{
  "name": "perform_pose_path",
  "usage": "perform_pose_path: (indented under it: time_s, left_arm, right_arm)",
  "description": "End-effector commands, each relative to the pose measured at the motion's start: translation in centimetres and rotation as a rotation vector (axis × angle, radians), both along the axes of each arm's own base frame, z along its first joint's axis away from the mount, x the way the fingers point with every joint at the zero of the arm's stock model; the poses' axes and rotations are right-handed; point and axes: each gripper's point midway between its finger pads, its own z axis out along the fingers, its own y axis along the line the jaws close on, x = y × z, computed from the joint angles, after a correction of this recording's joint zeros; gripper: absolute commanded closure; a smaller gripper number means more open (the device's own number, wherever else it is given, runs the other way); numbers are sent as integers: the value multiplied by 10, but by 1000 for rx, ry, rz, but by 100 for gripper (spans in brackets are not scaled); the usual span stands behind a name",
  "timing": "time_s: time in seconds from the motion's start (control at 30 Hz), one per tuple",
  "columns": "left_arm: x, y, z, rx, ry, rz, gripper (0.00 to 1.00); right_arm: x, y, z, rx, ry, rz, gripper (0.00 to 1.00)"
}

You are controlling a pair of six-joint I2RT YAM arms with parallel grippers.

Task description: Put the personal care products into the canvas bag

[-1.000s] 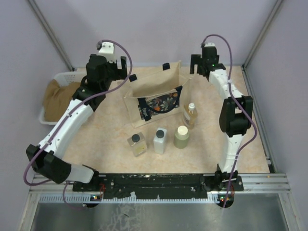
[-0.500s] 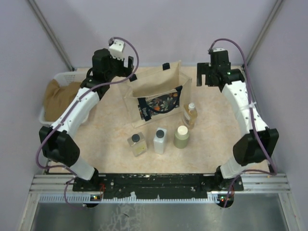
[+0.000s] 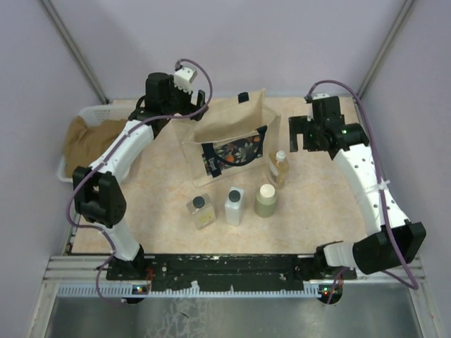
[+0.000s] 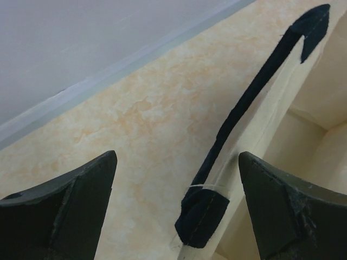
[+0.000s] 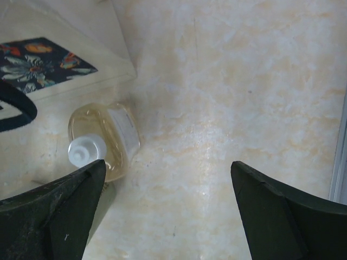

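The canvas bag (image 3: 232, 121) stands open at the back middle, floral panel facing the front. The amber bottle (image 3: 279, 167) stands by its right corner. In a row in front stand the olive-green bottle (image 3: 266, 200), the white bottle (image 3: 234, 205) and the clear square bottle (image 3: 201, 210). My left gripper (image 3: 197, 107) is open over the bag's back left corner. In the left wrist view the navy handle (image 4: 238, 108) and the bag's rim (image 4: 282, 103) lie between the open jaws (image 4: 177, 156), untouched. My right gripper (image 3: 311, 135) hangs open right of the amber bottle (image 5: 108, 138), with bare table between its jaws (image 5: 167, 163).
A white plastic basket (image 3: 88, 113) holding brown cloth (image 3: 84, 137) sits at the back left, beside my left arm. Walls with metal posts close in the back and sides. A metal rail (image 3: 232, 267) runs along the near edge.
My left gripper has swung right to the bag's back left corner. My right gripper has come forward and to the right, to a spot beside the amber bottle. Both stayed open.
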Motion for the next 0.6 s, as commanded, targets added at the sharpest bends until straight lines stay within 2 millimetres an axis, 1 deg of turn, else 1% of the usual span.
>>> perform_pose_path:
  time_s: [0.0, 0.13, 0.2, 0.33, 0.4, 0.43, 0.5, 0.57]
  left_arm:
    - [-8, -15, 7, -44, -5, -104, 1]
    - [-22, -27, 6, -70, 13, -196, 1]
    - [-29, -32, 0, -79, 40, -231, 1]
    - [-30, -27, -22, -73, 93, -192, 4]
    - [-30, -24, -28, -72, 99, -176, 11]
    - [-29, -24, -29, -74, 96, -173, 21]
    - [-28, -24, -29, -80, 97, -168, 43]
    - [-27, -26, -26, -90, 89, -168, 72]
  right_arm:
    - [-21, 9, 5, 38, -14, 63, 1]
    - [-29, 11, -4, 45, 11, 73, 1]
    - [-32, 13, -11, 51, 24, 77, 1]
    - [-32, 12, -25, 58, 23, 47, 1]
    - [-30, 15, -28, 73, 13, 43, 1]
    - [-28, 16, -30, 81, 8, 46, 1]
    - [-24, 20, -29, 95, -10, 47, 1]
    - [-21, 23, -27, 107, -28, 47, 1]
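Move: The left hand's aim, the black-trimmed left rim of the canvas bag, is about 3 cm back, 3 cm right and 5 cm below; the middle of the bag opening is some 12 cm right, 4 cm back and 10 cm lower. The right hand is over open table: the amber bottle is roughly 9 cm left, 5 cm back and 17 cm down, the olive jar about 12 cm left and 14 cm back, 20 cm below. Down, back and to the right goes the left hand, some 5 cm in all, turning about 10 degrees clockwise and tipping slightly down, until the bag's left rim and strap lie between its fingers, which then close to about half. Meanwhile the right hand, still wide open, sinks about 5 cm and draws back 4 towards the amber bottle, without touching it. ##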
